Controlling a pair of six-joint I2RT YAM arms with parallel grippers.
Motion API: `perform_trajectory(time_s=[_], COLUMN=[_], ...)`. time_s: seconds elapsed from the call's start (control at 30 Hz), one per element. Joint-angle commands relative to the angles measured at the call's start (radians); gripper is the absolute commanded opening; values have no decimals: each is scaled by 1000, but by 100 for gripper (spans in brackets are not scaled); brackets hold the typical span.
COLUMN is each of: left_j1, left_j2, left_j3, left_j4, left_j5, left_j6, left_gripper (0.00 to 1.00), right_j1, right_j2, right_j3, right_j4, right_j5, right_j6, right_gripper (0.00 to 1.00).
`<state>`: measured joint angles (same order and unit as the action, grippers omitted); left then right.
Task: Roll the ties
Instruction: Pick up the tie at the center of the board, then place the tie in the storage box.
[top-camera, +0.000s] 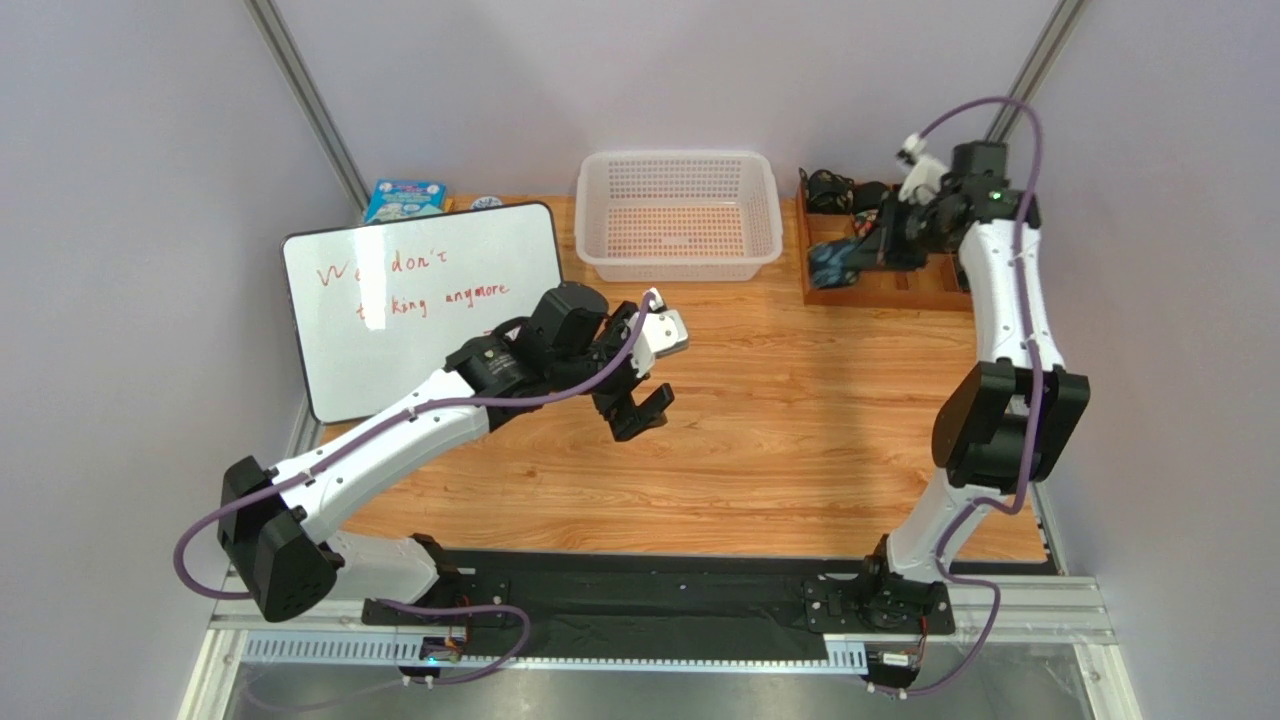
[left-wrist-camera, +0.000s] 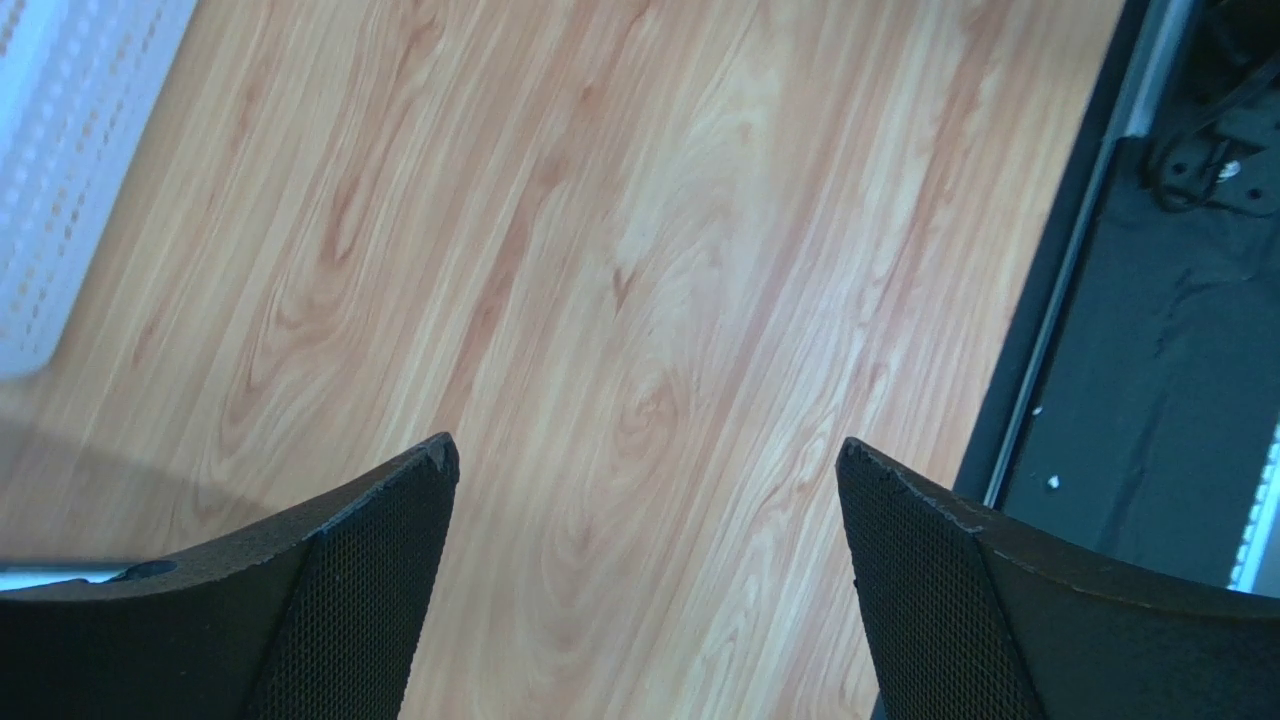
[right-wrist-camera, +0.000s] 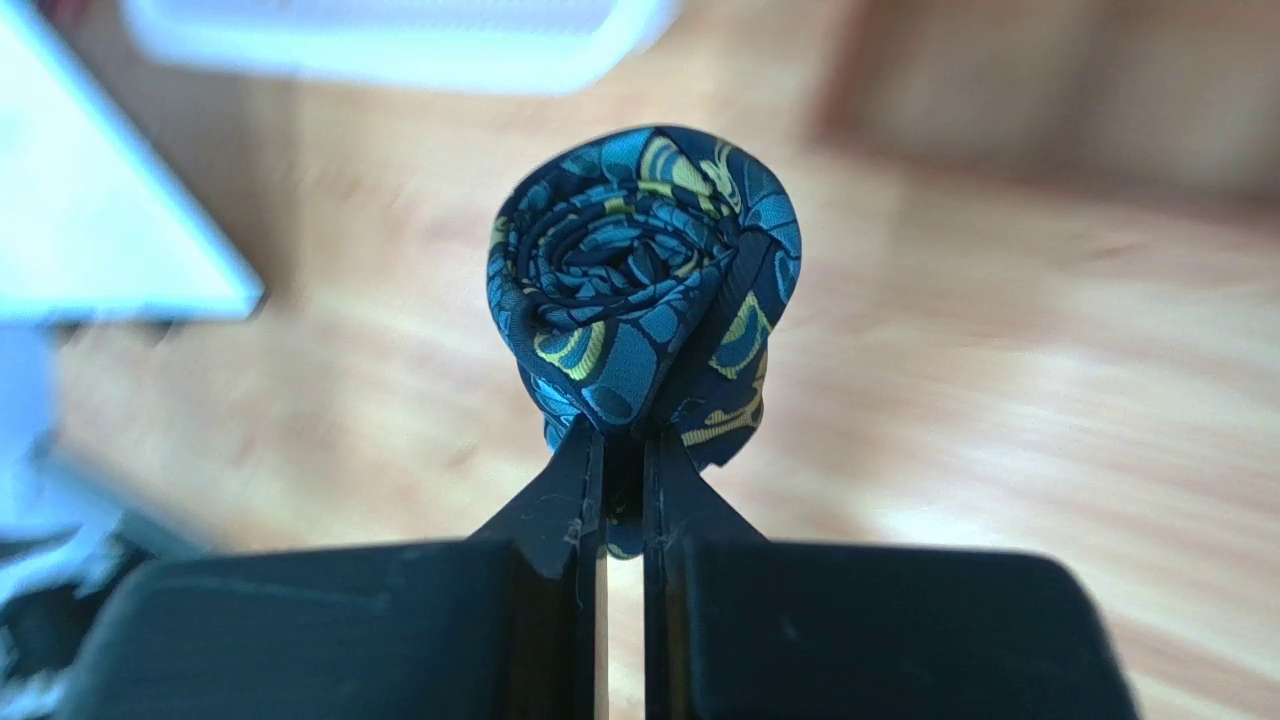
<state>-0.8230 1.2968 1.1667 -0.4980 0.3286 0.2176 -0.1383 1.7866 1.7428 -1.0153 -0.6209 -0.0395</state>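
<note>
A rolled tie (right-wrist-camera: 646, 285), black with teal-blue and yellow paisley, sits pinched at its lower edge between the tips of my right gripper (right-wrist-camera: 624, 435), which is shut on it. From above, that tie (top-camera: 831, 266) hangs over the left end of a wooden tray (top-camera: 902, 296) at the back right, with the right gripper (top-camera: 869, 252) beside it. My left gripper (top-camera: 639, 408) hovers over the middle of the table. Its fingers (left-wrist-camera: 376, 570) stand wide open with only bare wood between them.
A white perforated basket (top-camera: 679, 210) stands at the back centre. A whiteboard with red writing (top-camera: 421, 300) lies at the left, with a blue packet (top-camera: 403, 197) behind it. Dark items (top-camera: 834, 191) lie in the tray's far corner. The table's black front rail (left-wrist-camera: 1052, 300) shows along the near side.
</note>
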Motion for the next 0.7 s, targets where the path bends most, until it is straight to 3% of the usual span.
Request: perform_trajectory(time_s=[0.0, 0.2, 0.43, 0.67], left_j1=[54, 107, 131, 151], left_j2=[-30, -21, -4, 13], left_j3=[-25, -38, -39, -62], left_j4=[-89, -67, -63, -54], left_j5=[-57, -82, -97, -85], left_j6=[-9, -23, -23, -26], left_gripper=[100, 100, 99, 99], right_j1=[-109, -139, -158, -156], right_j2=[129, 356, 444, 484], right_j3=[321, 619, 649, 615], right_j4=[-60, -40, 46, 84], right_j5=[239, 389, 507, 509], right_j6=[-88, -143, -181, -171], right_gripper=[0, 0, 0, 0])
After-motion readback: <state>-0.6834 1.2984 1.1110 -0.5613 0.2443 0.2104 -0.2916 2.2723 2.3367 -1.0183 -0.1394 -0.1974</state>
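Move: The right hand, holding the rolled tie, heads for the wooden organizer's empty front cell, which lies roughly 14 cm ahead, 22 cm to its right and 18 cm below. The floral tie fills the cell about 8 cm farther right of that cell, level with it. The red-faces tie sits some 23 cm ahead and 14 cm right of the hand. From the left hand that empty cell is about 32 cm ahead, 46 cm right and 20 cm down. Keeping the rolled tie pinched in its shut fingers, the right hand sweeps some 18 cm right and 12 cm forward over the organizer's front cells, rising about 5 cm and then sinking about twice that, fast at first then easing, while the wrist rolls some 30 degrees so the fingers stop slanting left and point forward and down. The empty left hand stays wide open and backs off left, slightly forward and down, turning a little counter-clockwise. ##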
